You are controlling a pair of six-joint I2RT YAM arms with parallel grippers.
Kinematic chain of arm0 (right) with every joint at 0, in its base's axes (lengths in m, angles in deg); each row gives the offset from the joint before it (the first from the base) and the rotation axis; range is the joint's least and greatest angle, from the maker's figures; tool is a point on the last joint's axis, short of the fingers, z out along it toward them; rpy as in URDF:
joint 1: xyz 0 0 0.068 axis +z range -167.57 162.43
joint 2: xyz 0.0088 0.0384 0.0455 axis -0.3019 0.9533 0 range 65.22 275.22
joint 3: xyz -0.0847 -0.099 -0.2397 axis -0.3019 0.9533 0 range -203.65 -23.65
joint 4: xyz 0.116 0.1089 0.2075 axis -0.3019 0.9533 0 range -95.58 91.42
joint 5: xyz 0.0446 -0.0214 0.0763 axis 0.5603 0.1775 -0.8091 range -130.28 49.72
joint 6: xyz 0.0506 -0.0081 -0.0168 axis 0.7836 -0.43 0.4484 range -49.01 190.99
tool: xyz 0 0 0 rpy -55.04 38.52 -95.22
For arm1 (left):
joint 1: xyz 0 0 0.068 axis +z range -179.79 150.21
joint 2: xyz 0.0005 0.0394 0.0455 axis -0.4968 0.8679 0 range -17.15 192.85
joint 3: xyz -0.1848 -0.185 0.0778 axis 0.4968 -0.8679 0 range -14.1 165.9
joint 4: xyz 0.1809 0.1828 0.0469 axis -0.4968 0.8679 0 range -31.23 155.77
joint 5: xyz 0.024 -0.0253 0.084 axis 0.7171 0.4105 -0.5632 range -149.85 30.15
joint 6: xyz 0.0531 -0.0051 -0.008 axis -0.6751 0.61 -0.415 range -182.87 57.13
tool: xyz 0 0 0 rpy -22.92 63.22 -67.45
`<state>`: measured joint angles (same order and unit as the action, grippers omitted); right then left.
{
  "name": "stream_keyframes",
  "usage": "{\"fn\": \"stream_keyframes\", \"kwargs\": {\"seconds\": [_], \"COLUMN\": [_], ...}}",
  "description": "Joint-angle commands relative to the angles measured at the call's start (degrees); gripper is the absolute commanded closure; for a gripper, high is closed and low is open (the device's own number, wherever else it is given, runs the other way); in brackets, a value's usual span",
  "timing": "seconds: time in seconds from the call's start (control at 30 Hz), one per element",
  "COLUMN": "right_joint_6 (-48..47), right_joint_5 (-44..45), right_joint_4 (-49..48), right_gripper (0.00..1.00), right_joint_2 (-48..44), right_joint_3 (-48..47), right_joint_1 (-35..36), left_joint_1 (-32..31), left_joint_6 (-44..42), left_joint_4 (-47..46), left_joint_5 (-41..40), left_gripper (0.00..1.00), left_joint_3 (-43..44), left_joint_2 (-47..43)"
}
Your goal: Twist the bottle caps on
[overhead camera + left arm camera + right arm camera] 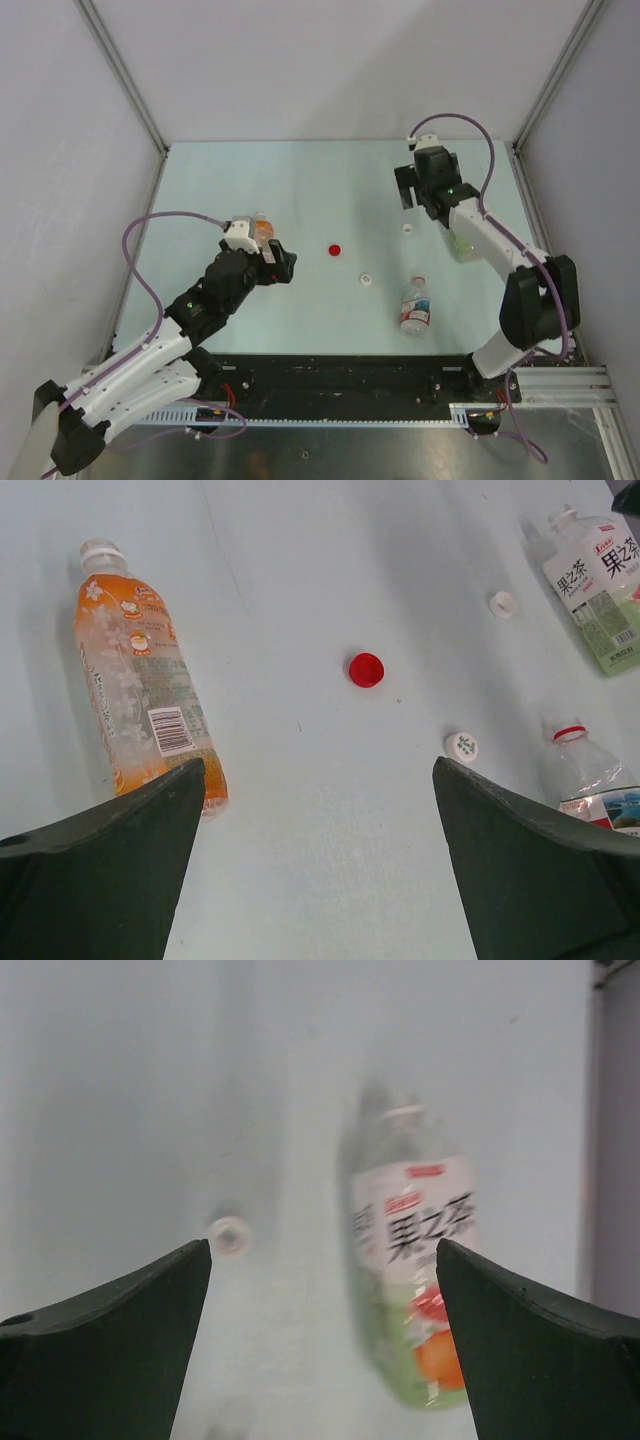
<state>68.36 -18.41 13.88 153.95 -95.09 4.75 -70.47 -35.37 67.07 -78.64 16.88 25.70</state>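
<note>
Three bottles lie on their sides on the pale table. The orange-liquid bottle (262, 230) (140, 680) is uncapped, just left of my left gripper (285, 264) (318, 770), which hovers open over bare table. The red cap (334, 249) (366, 669) and a white cap (367, 279) (462, 746) lie ahead of it. The red-and-white labelled bottle (416, 308) (595, 785) lies near the front. My right gripper (420, 195) (322, 1250) hangs open above the white-labelled bottle (462, 243) (415, 1260) (600, 590) and another white cap (408, 229) (229, 1234) (503, 603); that view is blurred.
Grey walls with metal posts (125, 75) enclose the table on three sides. The right arm's forearm (500, 245) crosses above the white-labelled bottle. A black rail (340, 375) runs along the near edge.
</note>
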Motion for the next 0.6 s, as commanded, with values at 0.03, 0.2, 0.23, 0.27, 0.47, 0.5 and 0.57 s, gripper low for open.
{"fn": "stream_keyframes", "kwargs": {"seconds": [0.03, 0.2, 0.23, 0.27, 0.47, 0.5, 0.57], "right_joint_6": [-19.04, -23.10, -23.81, -24.61, -23.62, -23.19, -22.39], "right_joint_5": [2.51, -6.29, -6.96, -7.87, -13.16, -14.04, -16.48], "right_joint_4": [5.48, 11.88, 12.42, 12.92, 19.38, 20.74, 22.73], "right_gripper": [0.01, 0.01, 0.01, 0.01, 0.01, 0.01, 0.01], "right_joint_2": [9.67, 18.11, 19.66, 20.97, 29.54, 30.83, 32.90], "right_joint_3": [-8.15, -15.88, -16.96, -17.85, -24.69, -25.76, -27.28], "right_joint_1": [-5.93, -13.43, -14.32, -15.12, -18.85, -19.36, -20.09], "left_joint_1": [0.36, 0.42, 0.43, 0.39, 0.40, 0.37, 0.40], "left_joint_6": [-0.37, -0.74, -0.81, -0.80, -0.85, -0.95, -1.14], "left_joint_4": [-0.17, -0.09, -0.11, -0.07, -0.10, -0.07, -0.13], "left_joint_5": [0.22, -0.91, -1.04, -1.23, -2.15, -2.19, -2.10], "left_gripper": [0.01, 0.01, 0.01, 0.01, 0.01, 0.01, 0.00], "left_joint_3": [2.63, 2.62, 2.65, 2.67, 3.08, 3.05, 3.10], "left_joint_2": [-0.46, 0.24, 0.45, 0.73, 2.35, 2.51, 2.53]}}
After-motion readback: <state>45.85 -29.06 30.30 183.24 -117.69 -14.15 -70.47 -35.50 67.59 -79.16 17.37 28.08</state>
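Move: About 12 cm to the right of the open right hand, some 3 cm farther out and 14 cm below it, lies the fruit-tea bottle, on its side with its neck pointing away from the base. A loose white cap lies roughly 3 cm left of that hand, level with it fore and aft, 17 cm down; the small bottle lies 22 cm back and 3 cm left, about 14 cm down. From the idle left hand the fruit-tea bottle is some 20 cm ahead, 43 cm right and 14 cm lower. Swinging right and sinking about as much, some 12 cm each, the right hand comes down over the upper, labelled part of the fruit-tea bottle, drifting about 6 cm forward, mostly early on. The wrist tips the fingers down nearly 30 degrees and rolls its left side lower; the jaws stay wide open, coming astride the bottle without closing on it. ##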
